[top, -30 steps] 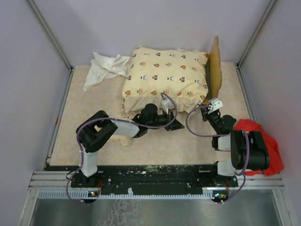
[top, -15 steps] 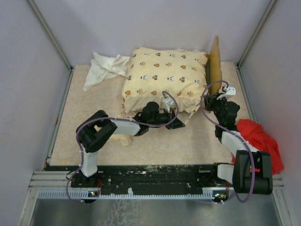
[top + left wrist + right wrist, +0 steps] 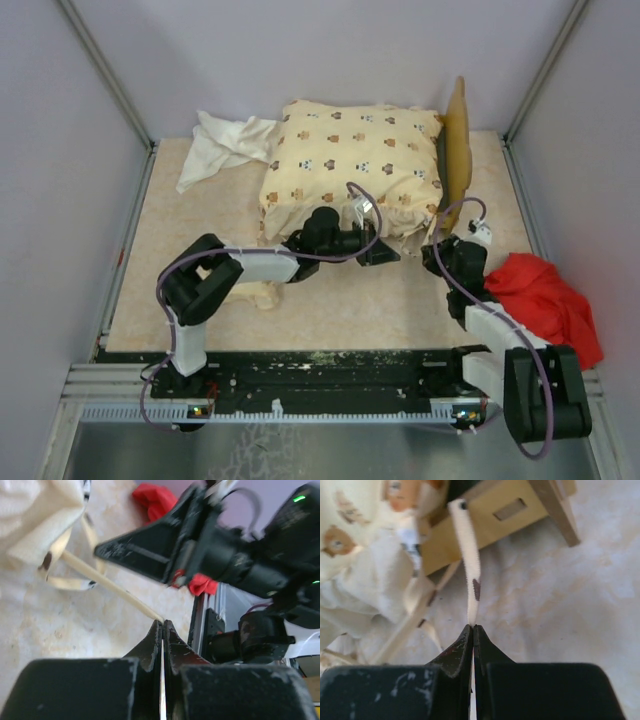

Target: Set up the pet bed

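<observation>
The cream animal-print cushion [image 3: 350,165] lies at the back middle, against the light wooden bed frame [image 3: 458,140], which stands on edge to its right. My left gripper [image 3: 388,254] sits at the cushion's near edge, shut on a thin cream tie strap [image 3: 105,580] that runs taut back to the cushion [image 3: 35,520]. My right gripper [image 3: 432,250] is just to its right, shut on another cream strap [image 3: 468,565] that leads up past the wooden frame [image 3: 490,520]. A small cream pillow [image 3: 262,293] peeks out under the left forearm.
A plain white cloth [image 3: 220,145] is crumpled at the back left. A red cloth [image 3: 545,300] lies at the right edge beside the right arm. Enclosure walls stand close on both sides and behind. Loose strap ends [image 3: 420,615] trail on the table by the frame.
The right arm has stretched out and its gripper has pulled back from the frame toward the near side with the strap. The left gripper has shifted slightly up and right along the cushion's edge.
</observation>
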You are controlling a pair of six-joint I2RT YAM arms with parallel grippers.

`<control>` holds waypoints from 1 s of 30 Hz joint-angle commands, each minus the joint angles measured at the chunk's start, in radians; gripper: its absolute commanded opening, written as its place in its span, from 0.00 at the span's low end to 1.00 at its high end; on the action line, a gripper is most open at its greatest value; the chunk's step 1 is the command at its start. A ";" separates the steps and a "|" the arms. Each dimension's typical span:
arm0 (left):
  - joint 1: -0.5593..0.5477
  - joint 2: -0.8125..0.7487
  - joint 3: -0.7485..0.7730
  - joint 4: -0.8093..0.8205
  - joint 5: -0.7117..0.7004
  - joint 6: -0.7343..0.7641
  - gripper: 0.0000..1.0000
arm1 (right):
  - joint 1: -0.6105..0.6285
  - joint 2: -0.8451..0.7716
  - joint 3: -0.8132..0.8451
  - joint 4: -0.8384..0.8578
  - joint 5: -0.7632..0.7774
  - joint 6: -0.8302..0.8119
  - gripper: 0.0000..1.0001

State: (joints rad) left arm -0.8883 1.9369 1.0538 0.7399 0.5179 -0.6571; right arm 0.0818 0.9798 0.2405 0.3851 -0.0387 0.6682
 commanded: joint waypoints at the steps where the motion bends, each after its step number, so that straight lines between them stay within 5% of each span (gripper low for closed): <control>1: 0.013 -0.048 0.088 0.029 0.036 -0.037 0.00 | 0.008 0.129 -0.001 0.137 0.107 0.063 0.00; 7: 0.012 -0.034 0.147 0.030 0.057 -0.071 0.00 | 0.052 0.314 0.010 0.408 0.184 0.089 0.00; 17: 0.012 -0.155 -0.022 0.080 0.095 -0.094 0.00 | 0.057 0.479 0.052 0.450 0.255 0.062 0.00; 30: 0.078 -0.265 -0.138 -0.022 0.030 -0.021 0.00 | 0.151 0.456 0.017 0.534 0.243 -0.123 0.00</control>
State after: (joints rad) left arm -0.8101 1.7370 0.9279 0.7055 0.5327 -0.7074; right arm 0.2268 1.4597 0.3004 0.7826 0.1600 0.6102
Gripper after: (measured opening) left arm 0.006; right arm 0.004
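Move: Each closed hand still holds a fabric tie of the bed cover. From the right hand, the spot where the ties leave the cover's corner lies about 5 cm ahead, 3 cm left and 4 cm lower. The bed frame's near leg is some 10 cm ahead, 4 cm right and 6 cm lower; the red cloth is roughly 13 cm back and 23 cm right, 10 cm lower. From the left hand, that same spot is about 11 cm ahead, 5 cm right and 9 cm lower. Still pinching its tie, the right hand dips about 6 cm while reaching forward to the cover's corner, its fingertips going in under the left hand's stretched tie; it then rises slightly and swings left. The left hand keeps its tie pinched, first lifting about 5 cm, then drawing away to the left. ##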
